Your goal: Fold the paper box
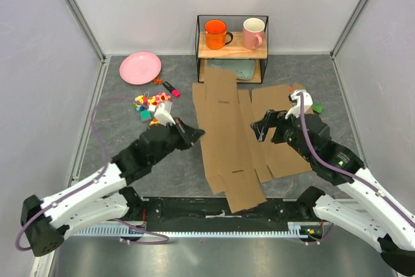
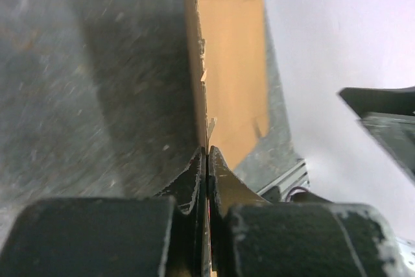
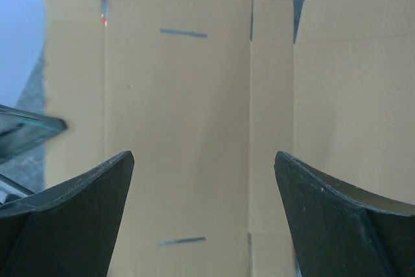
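The paper box (image 1: 227, 128) is unfolded as a brown cardboard sheet with flaps and creases, held partly up over the middle of the table. My left gripper (image 1: 196, 134) is at the sheet's left edge. In the left wrist view its jaws (image 2: 207, 152) are pressed together on that thin cardboard edge (image 2: 194, 82), which runs straight in between them, with the panel (image 2: 233, 63) seen beyond. My right gripper (image 1: 260, 128) hovers over the sheet's right half. Its fingers (image 3: 204, 160) stand wide apart above the bare cardboard (image 3: 181, 95), holding nothing.
A black wire shelf (image 1: 232, 47) at the back holds an orange mug (image 1: 215, 34) and a pink mug (image 1: 253, 32). A pink plate (image 1: 140, 67), a marker (image 1: 171, 88) and several small coloured toys (image 1: 148, 103) lie at the back left. A green piece (image 1: 318, 107) sits right of the sheet.
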### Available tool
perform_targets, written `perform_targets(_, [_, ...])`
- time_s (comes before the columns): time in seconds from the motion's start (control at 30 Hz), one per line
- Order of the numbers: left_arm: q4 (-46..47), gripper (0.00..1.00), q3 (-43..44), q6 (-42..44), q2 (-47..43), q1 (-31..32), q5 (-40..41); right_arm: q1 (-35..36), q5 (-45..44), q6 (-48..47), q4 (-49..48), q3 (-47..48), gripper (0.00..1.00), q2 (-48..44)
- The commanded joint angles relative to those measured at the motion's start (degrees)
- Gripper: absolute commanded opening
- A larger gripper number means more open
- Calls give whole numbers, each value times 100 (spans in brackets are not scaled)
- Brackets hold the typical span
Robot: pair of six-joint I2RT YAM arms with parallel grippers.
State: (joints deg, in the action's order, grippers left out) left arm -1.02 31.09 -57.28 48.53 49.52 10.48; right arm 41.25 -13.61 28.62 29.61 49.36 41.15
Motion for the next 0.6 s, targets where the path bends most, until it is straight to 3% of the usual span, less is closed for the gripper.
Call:
perform_targets(0.0, [-1707, 2, 1906, 1743, -152, -21, 16, 5, -238, -251, 115, 1029, 98, -80])
perform_targets(0.23, [-3544, 2, 6094, 2800, 1491, -12, -1424, -4, -678, -533, 528, 2120, 98, -19])
perform_targets(0.4, [-4143, 2, 7910, 3160, 2107, -12, -2698, -12, -854, -586, 845, 2761, 98, -63])
perform_targets(0.43, [-4204, 2, 8373, 3187, 2290, -12, -3301, -12, -898, -603, 906, 2815, 98, -106])
perform_targets(0.57, [-4266, 2, 9247, 3065, 2608, -12, -4308, -3, -1126, -761, 1082, 3184, 98, -142])
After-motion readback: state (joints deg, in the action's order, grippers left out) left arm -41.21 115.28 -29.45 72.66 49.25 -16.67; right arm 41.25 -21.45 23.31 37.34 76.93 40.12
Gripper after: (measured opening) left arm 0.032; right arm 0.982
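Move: The box sheet, already pinched by its left edge in the left fingers and propped up off the table there, has its middle about 18 cm to that hand's right, 3 cm farther out and some 11 cm lower. From the open right hand, the sheet's middle is some 18 cm below and 2 cm ahead. The flower toy lies about 15 cm left of the left hand and 8 cm ahead, 16 cm down; the shelf stands roughly 32 cm ahead of it and 13 cm right, 6 cm lower. Upward, fast, the left hand carries the pinched edge of the sheet some 35 cm, drawing back late towards its base while its fingertips tip up about 30 degrees and swing clockwise. The right hand rises with it by about half as much and moves off to the right, tilting up, its fingers still wide open beside the sheet. ##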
